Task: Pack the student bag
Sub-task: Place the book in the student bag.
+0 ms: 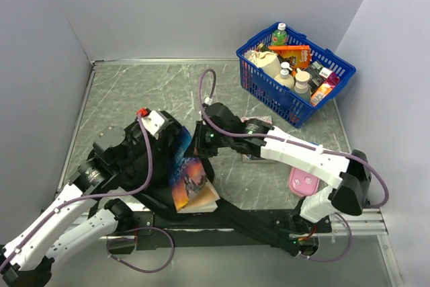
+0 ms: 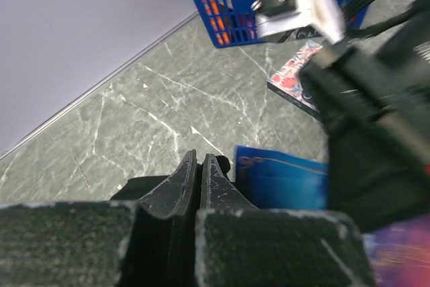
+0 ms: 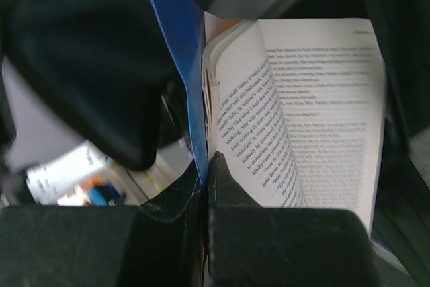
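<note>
The student bag [image 1: 161,199], black fabric, lies slumped near the front of the table under both arms, with a strap [image 1: 248,223] trailing right. A paperback book [image 1: 193,185] with a blue and orange cover stands in its mouth, pages fanned open. My right gripper [image 3: 207,166] is shut on the book's blue cover [image 3: 185,65], with the printed pages [image 3: 316,99] splayed to the right; in the top view it [image 1: 200,144] sits above the book. My left gripper [image 2: 199,166] is shut, with black bag fabric [image 2: 144,186] at its fingers, next to the blue cover [image 2: 282,179].
A blue mesh basket [image 1: 265,92] holding bottles and boxes stands at the back right. A second book [image 1: 259,140] with a red and white cover lies flat behind the right arm. A pink case [image 1: 304,183] rests near the right arm's base.
</note>
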Robot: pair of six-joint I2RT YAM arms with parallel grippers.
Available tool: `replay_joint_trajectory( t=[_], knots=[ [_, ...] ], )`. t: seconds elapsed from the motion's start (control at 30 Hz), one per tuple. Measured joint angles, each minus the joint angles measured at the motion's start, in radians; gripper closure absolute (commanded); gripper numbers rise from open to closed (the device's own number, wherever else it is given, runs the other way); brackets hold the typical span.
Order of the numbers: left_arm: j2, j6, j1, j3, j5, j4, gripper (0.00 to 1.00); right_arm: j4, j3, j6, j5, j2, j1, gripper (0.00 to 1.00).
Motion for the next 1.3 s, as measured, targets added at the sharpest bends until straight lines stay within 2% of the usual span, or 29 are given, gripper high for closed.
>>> replay_joint_trajectory(
  t=[0.17,0.2,0.23,0.27,0.33,0.4,0.57,0.7,0.83,1.03,1.13,1.3],
  knots=[
    [-0.010,-0.006,0.005,0.004,0.045,-0.026,0.99,0.205,-0.136,0.082,0.138,0.018,0.031,1.00],
    [-0.010,-0.010,0.006,0.004,0.059,-0.033,0.99,0.285,-0.190,0.101,0.165,0.018,0.039,0.96],
    [-0.010,-0.012,0.007,0.004,0.074,-0.039,0.99,0.347,-0.241,0.118,0.189,0.019,0.046,0.89],
    [-0.010,-0.015,0.007,0.004,0.087,-0.045,0.99,0.383,-0.278,0.134,0.203,0.027,0.051,0.74],
    [-0.010,-0.019,0.007,0.004,0.121,-0.061,0.99,0.395,-0.299,0.155,0.214,0.056,0.052,0.61],
    [-0.010,-0.019,0.008,0.004,0.145,-0.068,0.99,0.375,-0.284,0.154,0.220,0.078,0.049,0.42],
    [-0.010,-0.024,0.008,0.004,0.192,-0.077,0.99,0.206,-0.167,0.108,0.217,0.144,0.023,0.21],
    [-0.010,-0.030,0.008,0.003,0.212,-0.083,0.99,0.118,-0.173,0.061,0.219,0.150,0.012,0.19],
    [-0.010,-0.031,0.008,0.002,0.217,-0.085,0.99,0.128,-0.288,0.024,0.187,0.094,0.002,0.22],
    [-0.010,-0.031,0.008,-0.003,0.220,-0.083,0.99,0.264,-0.534,-0.008,0.034,-0.092,-0.005,0.22],
    [-0.009,-0.031,0.008,-0.003,0.221,-0.080,0.99,0.344,-0.552,-0.018,-0.064,-0.096,-0.005,0.22],
    [0.000,-0.031,0.008,-0.003,0.228,-0.079,0.99,0.601,-0.661,0.005,-0.220,-0.090,-0.005,0.22]
  ],
)
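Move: The right hand pinches the blue book by its cover, the rest of the book hanging below. The student bag's open mouth lies about 4 cm back, 3 cm to the left and 14 cm below. The bag rim held by the left gripper is some 7 cm ahead, 3 cm left and 7 cm higher; Little Women lies roughly 18 cm ahead, 18 cm right and 22 cm down. From the left hand the mouth is about 11 cm back, 2 cm right and 20 cm below. Down into the bag's mouth the right hand lowers the blue book, about 9 cm and slightly forward, then opens wide and lets go of the cover. Still sinking a few centimetres, the open hand sweeps back along the book's right side and edges right. The left hand keeps its pinch on the rim, easing some 4 cm back and right and a little down, turning slightly clockwise. ##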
